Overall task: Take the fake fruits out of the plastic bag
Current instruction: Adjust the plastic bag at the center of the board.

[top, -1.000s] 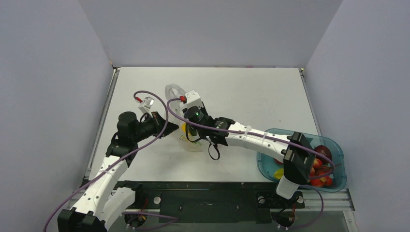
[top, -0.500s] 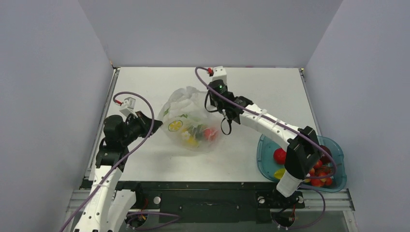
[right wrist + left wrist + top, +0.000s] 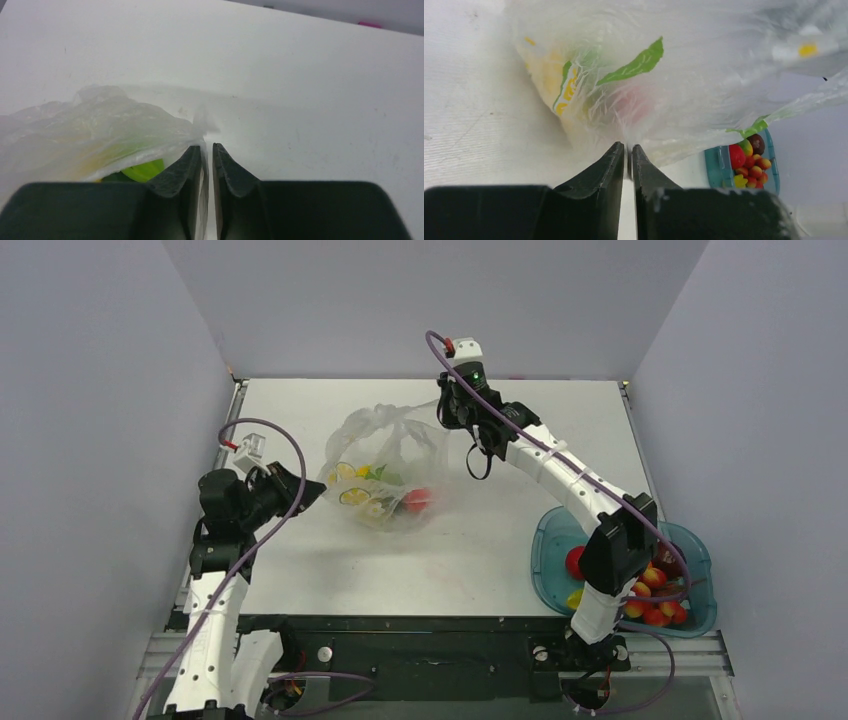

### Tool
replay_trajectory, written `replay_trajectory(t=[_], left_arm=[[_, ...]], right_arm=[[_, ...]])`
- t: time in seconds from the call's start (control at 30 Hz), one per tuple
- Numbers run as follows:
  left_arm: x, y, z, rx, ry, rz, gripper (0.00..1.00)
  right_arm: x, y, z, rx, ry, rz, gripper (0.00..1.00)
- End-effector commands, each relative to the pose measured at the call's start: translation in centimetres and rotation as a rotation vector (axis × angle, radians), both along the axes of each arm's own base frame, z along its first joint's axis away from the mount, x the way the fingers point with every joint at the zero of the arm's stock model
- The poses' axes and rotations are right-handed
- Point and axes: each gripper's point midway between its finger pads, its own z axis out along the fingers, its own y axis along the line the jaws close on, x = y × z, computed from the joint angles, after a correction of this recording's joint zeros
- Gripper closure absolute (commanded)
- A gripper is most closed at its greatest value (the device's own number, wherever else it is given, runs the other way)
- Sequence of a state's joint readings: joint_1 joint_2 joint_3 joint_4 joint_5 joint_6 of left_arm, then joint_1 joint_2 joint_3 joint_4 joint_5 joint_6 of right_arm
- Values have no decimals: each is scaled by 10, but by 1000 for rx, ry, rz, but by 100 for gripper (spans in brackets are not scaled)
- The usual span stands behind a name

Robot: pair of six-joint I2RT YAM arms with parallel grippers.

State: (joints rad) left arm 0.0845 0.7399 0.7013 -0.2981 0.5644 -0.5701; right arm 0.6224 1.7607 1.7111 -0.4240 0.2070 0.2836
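Note:
The clear plastic bag [image 3: 385, 465] is stretched above the table between both grippers. Inside it lie several fake fruits: a yellow piece [image 3: 352, 496], a green piece [image 3: 385, 477] and a red one [image 3: 417, 499]. My left gripper [image 3: 308, 488] is shut on the bag's left edge; in the left wrist view the film [image 3: 664, 75] runs into the closed jaws of that gripper [image 3: 628, 148]. My right gripper [image 3: 447, 418] is shut on the bag's far right edge; the right wrist view shows film [image 3: 100, 130] pinched in this gripper [image 3: 207, 148], with a green piece [image 3: 142, 171] beside it.
A teal translucent tray [image 3: 548, 585] at the near right holds several red and yellow fruits [image 3: 655, 590]; it also shows in the left wrist view [image 3: 719, 165]. Grey walls enclose the table on three sides.
Both grippers have pulled apart, the right one up and far back, the left one leftward. The bag has been lifted and spread open between them, and the fruits inside now show.

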Motion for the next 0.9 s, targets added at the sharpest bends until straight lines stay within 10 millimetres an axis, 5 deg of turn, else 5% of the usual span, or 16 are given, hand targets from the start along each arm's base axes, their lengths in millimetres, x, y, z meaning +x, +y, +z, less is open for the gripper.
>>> replay_trajectory(t=[0.0, 0.13, 0.23, 0.47, 0.6, 0.7, 0.87], left_arm=[[-3, -19, 5, -78, 4, -130, 83], [-7, -23, 12, -78, -15, -168, 60], [-10, -22, 26, -46, -36, -170, 46], [-9, -9, 42, -8, -27, -76, 42], [2, -5, 55, -175, 7, 50, 41], [18, -1, 64, -291, 21, 118, 41], [41, 0, 71, -303, 64, 124, 41]], right_arm=[[-15, 17, -18, 16, 74, 68, 81], [-34, 17, -30, -50, 116, 84, 55], [-51, 9, -12, -75, 84, 75, 42], [-75, -32, 57, 107, -21, -96, 25], [-92, -28, 86, 438, -3, -189, 23], [-101, -9, 89, 666, 93, -227, 15], [-108, 6, 72, 803, 225, -304, 13]])
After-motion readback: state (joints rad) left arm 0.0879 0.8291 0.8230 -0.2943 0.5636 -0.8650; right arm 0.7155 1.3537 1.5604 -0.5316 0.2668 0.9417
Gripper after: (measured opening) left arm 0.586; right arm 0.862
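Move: Both hands start at the plastic bag, the left one pinching its left edge. The fruit-filled body of the bag lies about 13 cm ahead of the left hand, 11 cm to its right and 20 cm below. From the right hand at the far right rim, that body is some 4 cm back, 13 cm left and 23 cm below. Inside it, from the left hand, the red fruit is about 12 cm ahead and 17 cm right, the green one roughly 17 cm ahead and 10 cm right. Both hands let go of the bag film as their fingers spread, the left to a bit over half and the right nearly wide. The right dips about 4 cm while drawing back, then swings up some 15 cm, ending about 11 cm back with its left side rolled up some 35 degrees. The left dips slightly back and to the right, then rises about 5 cm and edges forward. ##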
